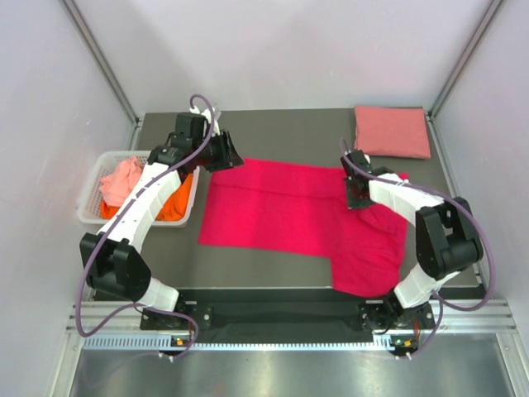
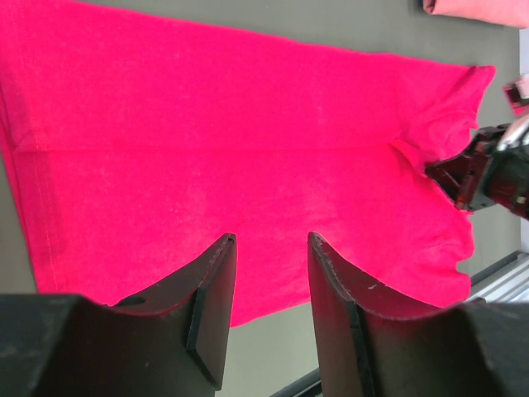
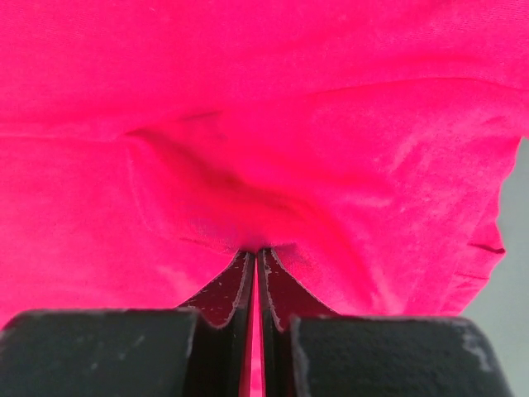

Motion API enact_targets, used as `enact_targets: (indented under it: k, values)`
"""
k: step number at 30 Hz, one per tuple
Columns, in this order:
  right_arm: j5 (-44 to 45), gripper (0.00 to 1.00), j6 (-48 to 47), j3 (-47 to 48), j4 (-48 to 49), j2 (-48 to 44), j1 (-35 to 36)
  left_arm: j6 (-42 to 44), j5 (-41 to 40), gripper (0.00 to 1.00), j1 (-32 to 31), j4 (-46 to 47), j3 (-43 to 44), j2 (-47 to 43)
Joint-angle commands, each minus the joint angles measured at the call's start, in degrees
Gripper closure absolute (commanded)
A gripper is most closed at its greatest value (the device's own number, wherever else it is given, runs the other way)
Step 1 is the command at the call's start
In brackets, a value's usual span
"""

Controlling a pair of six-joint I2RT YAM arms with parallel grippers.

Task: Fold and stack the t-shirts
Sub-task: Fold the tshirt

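A bright magenta-red t-shirt [image 1: 281,215] lies spread over the middle of the dark table, one part reaching toward the front right. My right gripper [image 1: 355,198] is down on its right side. In the right wrist view this gripper [image 3: 255,252] is shut on a pinched ridge of the red cloth [image 3: 264,107]. My left gripper [image 1: 230,157] hangs open over the shirt's far left corner, and nothing lies between its fingers [image 2: 269,248] above the cloth [image 2: 231,141]. A folded salmon pink t-shirt [image 1: 393,131] lies at the back right. Pale coral [image 1: 122,178] and orange [image 1: 175,207] t-shirts sit crumpled in the basket.
A white slotted basket [image 1: 89,211] stands off the table's left edge beside the left arm. Slanted metal frame posts rise at both back corners. A metal rail [image 1: 289,318] runs along the front edge between the arm bases.
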Motion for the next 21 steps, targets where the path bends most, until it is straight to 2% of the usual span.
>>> enact_targets:
  k: [1, 10, 21]
  values:
    - [-5.3, 1.00, 0.9, 2.7, -1.5, -4.7, -1.9, 0.9, -0.1, 0.55, 0.0, 1.4, 0.3, -0.6]
    - [-15.3, 1.00, 2.4, 0.2, 0.0, -5.0, -6.1, -0.1, 2.8, 0.54, -0.3, 1.4, -1.0, 0.9]
    - [-27.3, 1.00, 6.4, -2.2, 4.1, -5.1, -8.9, -5.2, 6.4, 0.53, -2.8, 8.4, -7.9, 1.1]
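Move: The open left hand hangs some 21 cm above the red t-shirt, whose middle lies about 17 cm to its right and 5 cm back; the laundry basket is roughly 34 cm to its left and 1 cm farther out. The right hand already pinches a small fold; the t-shirt's middle lies about 14 cm to its left, 1 cm back and 3 cm below, and the folded salmon shirt about 23 cm ahead, 14 cm right and 2 cm below. Keeping its pinched fold, the right hand tilts its fingertips some 20 degrees left; the left sinks about 4 cm shirtward. ##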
